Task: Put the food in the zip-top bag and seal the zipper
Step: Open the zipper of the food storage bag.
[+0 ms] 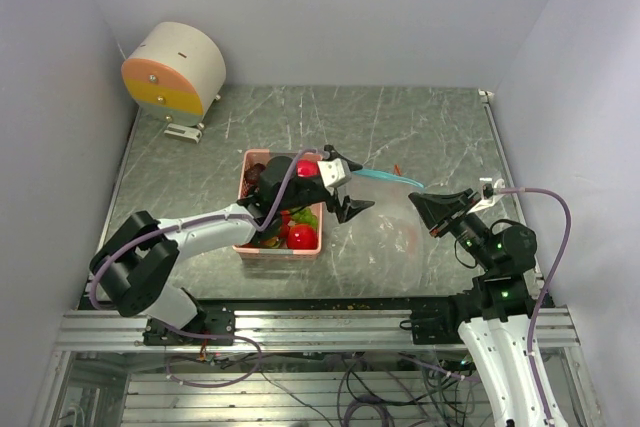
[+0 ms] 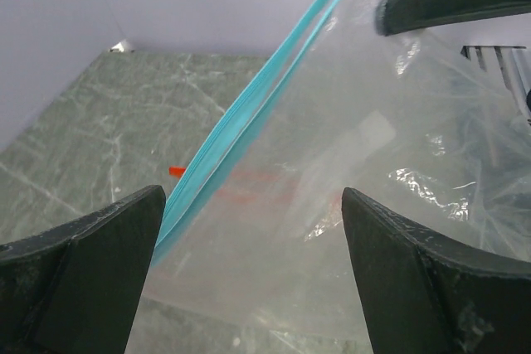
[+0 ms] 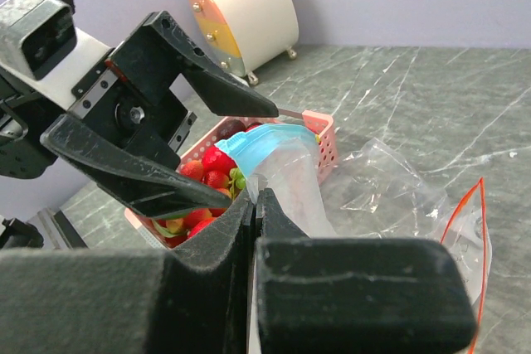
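Note:
The clear zip-top bag [image 1: 400, 232] with a blue zipper strip [image 1: 385, 176] lies right of the pink tray [image 1: 250, 162]. My right gripper [image 1: 428, 205] is shut on the bag's edge just below the zipper [image 3: 274, 140], and holds it raised. My left gripper [image 1: 352, 187] is open and empty, its jaws spread either side of the bag's zipper end [image 2: 241, 113]. The food [image 1: 302, 237], red balls and green pieces, sits in the tray; it also shows in the right wrist view [image 3: 203, 167]. No food is visible in the bag.
A white and orange cylinder [image 1: 175, 69] stands at the back left. A second clear bag, edged with a long red strip [image 2: 176, 171], lies on the grey marble table [image 1: 420, 127] partly behind the blue-zippered bag. Walls close in the table on three sides.

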Tool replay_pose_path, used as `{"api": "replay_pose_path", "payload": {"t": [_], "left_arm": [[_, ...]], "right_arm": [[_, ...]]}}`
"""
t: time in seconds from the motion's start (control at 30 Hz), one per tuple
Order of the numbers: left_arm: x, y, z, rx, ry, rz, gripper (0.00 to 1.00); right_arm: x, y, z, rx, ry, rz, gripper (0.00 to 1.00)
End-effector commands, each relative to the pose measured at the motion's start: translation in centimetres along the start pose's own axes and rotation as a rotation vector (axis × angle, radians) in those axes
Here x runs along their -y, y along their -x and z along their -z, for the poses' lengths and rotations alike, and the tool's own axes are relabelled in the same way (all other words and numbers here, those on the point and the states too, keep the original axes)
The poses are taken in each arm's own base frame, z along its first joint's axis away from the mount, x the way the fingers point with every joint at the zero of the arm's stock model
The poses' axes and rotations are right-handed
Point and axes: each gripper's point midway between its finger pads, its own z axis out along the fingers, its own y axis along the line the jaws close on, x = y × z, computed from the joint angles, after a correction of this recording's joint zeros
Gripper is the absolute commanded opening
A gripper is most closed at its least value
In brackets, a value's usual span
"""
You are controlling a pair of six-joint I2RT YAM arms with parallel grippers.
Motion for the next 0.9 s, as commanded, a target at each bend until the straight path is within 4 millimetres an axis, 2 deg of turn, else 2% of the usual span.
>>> {"api": "replay_pose_path", "payload": {"t": [0.0, 0.27, 0.37, 0.4, 0.5, 0.57, 0.63, 0.7, 0.77, 0.8, 0.87], "left_arm": [[1.3, 1.7, -1.2, 0.079, -0.082, -0.138, 0.99], [2.1, 1.0, -3.3, 0.064, -0.098, -0.166, 1.00], [2.0, 0.7, -3.6, 0.066, -0.087, -0.163, 0.96], [2.0, 0.6, -3.8, 0.061, -0.088, -0.160, 0.93], [2.3, 0.2, -4.1, 0.046, -0.110, -0.146, 0.73], [2.6, 0.0, -4.2, 0.040, -0.121, -0.141, 0.56], [2.7, -0.2, -4.2, 0.034, -0.123, -0.137, 0.44], [2.7, -0.2, -4.0, 0.035, -0.117, -0.138, 0.36], [2.6, -0.2, -3.8, 0.029, -0.102, -0.140, 0.35], [2.4, -0.2, -3.7, 0.023, -0.087, -0.142, 0.29], [1.6, -0.4, -3.5, -0.001, -0.038, -0.149, 0.11]], "right_arm": [[-0.6, 0.8, -0.1, 0.024, 0.022, 0.022, 0.00], [-0.5, 0.7, -0.1, 0.023, 0.022, 0.021, 0.00], [-0.6, 0.7, -0.1, 0.021, 0.024, 0.021, 0.00], [-0.6, 0.7, -0.1, 0.021, 0.026, 0.021, 0.00], [-0.6, 0.7, 0.0, 0.022, 0.025, 0.021, 0.00], [-0.6, 0.7, 0.0, 0.023, 0.023, 0.020, 0.00], [-0.5, 0.7, 0.0, 0.022, 0.022, 0.020, 0.00], [-0.5, 0.6, -0.1, 0.020, 0.020, 0.017, 0.00], [-0.5, 0.7, 0.0, 0.022, 0.020, 0.019, 0.00], [-0.5, 0.7, 0.0, 0.023, 0.020, 0.019, 0.00], [-0.5, 0.7, 0.0, 0.023, 0.020, 0.019, 0.00]]}}
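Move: The near lip of the bag's zipper, towards its free end, lies about 4 cm to the left hand's right, 1 cm back and 2 cm below it. The right gripper, already holding the zipper's other end, is some 12 cm to the left hand's right and 2 cm back; the food basket lies roughly 20 cm to its left, 3 cm back and 16 cm below. From the right hand the lip lies about 8 cm left and 1 cm forward. The left hand reaches about 4 cm right and slightly down, then closes, pinching the bag's near lip. ##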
